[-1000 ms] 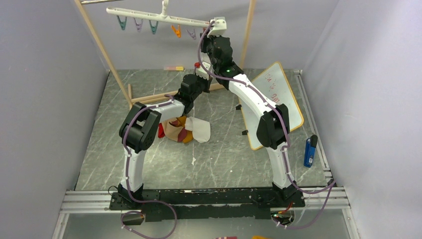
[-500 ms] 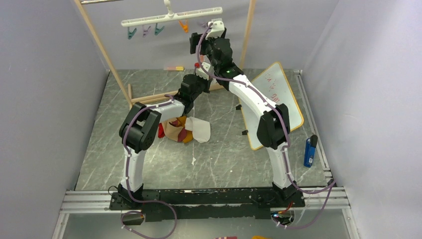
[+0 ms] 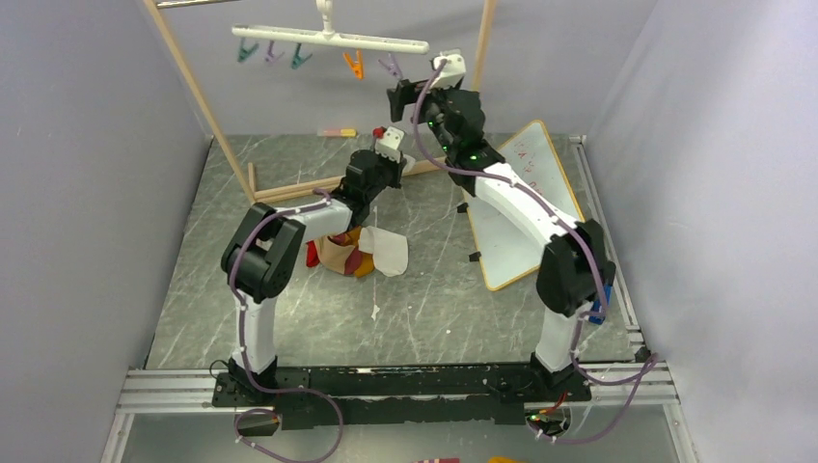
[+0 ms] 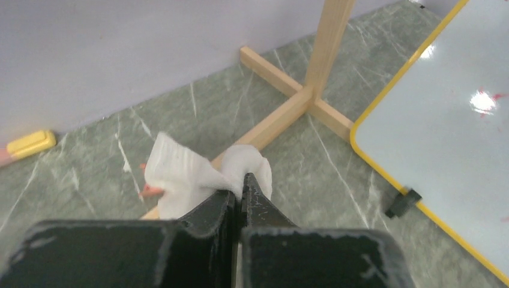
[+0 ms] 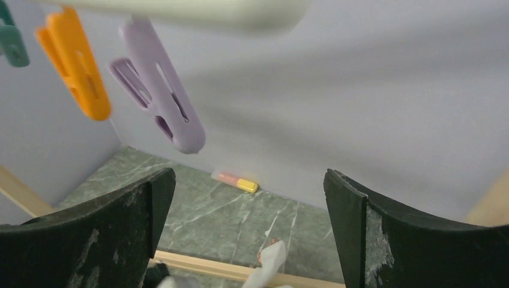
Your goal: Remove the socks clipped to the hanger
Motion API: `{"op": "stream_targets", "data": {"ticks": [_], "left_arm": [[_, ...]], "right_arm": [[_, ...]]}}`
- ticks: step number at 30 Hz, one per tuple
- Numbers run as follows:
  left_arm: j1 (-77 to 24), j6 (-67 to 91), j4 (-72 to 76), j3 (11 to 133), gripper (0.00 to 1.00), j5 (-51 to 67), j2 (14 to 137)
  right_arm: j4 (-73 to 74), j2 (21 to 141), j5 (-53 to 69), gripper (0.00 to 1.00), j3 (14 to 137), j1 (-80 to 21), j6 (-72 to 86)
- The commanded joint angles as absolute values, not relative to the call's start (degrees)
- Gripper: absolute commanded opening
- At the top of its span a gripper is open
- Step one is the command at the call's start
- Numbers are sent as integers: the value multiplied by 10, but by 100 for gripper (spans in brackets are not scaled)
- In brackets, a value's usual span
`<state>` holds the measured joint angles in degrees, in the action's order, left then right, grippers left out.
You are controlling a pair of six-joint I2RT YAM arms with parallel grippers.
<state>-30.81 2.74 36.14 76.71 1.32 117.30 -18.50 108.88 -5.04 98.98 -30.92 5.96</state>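
The white hanger (image 3: 328,37) hangs level from the rack's top rail, and its teal, purple and orange clips (image 3: 354,65) are all empty. My right gripper (image 3: 398,96) (image 5: 249,180) stands open just below and right of the bar's right end, holding nothing, with the purple clip (image 5: 162,111) and orange clip (image 5: 78,66) above its left finger. My left gripper (image 3: 386,147) (image 4: 240,187) hovers low over the rack's foot, shut on a crumpled white sock (image 4: 198,174) that has a red spot. Several other socks (image 3: 352,253) lie piled on the table under the left arm.
The wooden rack's posts (image 3: 203,106) (image 3: 482,48) and floor bar (image 4: 282,114) frame the back. A yellow-edged whiteboard (image 3: 526,207) lies at the right, with a blue object (image 3: 600,289) beyond it. A pink-and-yellow eraser (image 3: 338,131) rests against the back wall.
My right gripper let go of the hanger's right end, opened wide and drew back to the right. The hanger swung back to level. The left gripper moved slightly, still holding the white sock.
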Motion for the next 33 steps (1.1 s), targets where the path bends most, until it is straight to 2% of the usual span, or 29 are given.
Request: {"op": "stream_targets", "data": {"ticks": [1, 10, 23, 27, 33], "left_arm": [[-311, 31, 369, 711, 5, 1, 1079], [-311, 35, 343, 586, 5, -23, 934], [-321, 96, 281, 405, 5, 20, 777], [-327, 106, 279, 346, 5, 12, 769], [-329, 129, 319, 297, 5, 1, 851]], "right_arm": [[-256, 986, -43, 100, 906, -302, 83], [-286, 869, -58, 100, 733, -297, 125], [-279, 805, -64, 100, 640, -297, 147], [-280, 806, -66, 100, 620, -298, 145], [-276, 819, -68, 100, 606, -297, 148]]}}
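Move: The sock pile I'm carrying the white sock to lies about 18 cm back, 9 cm left and 15 cm below my left hand. At its right edge a loose white sock is some 17 cm back and 3 cm left of that hand; the striped sock is 18 cm back, 13 cm left. From my empty right hand the pile is roughly 23 cm back, 13 cm left and 35 cm down, and the lavender clip 8 cm ahead, 6 cm left, slightly above. With my left fingers still shut on the white sock, I swing it back about 19 cm and left some 10 cm towards the pile, arcing up first, then dropping to about 7 cm below where I began and tipping the fingers down. My wide-open right hand draws back and to the right, away from the hanger, and sinks after a small rise. ##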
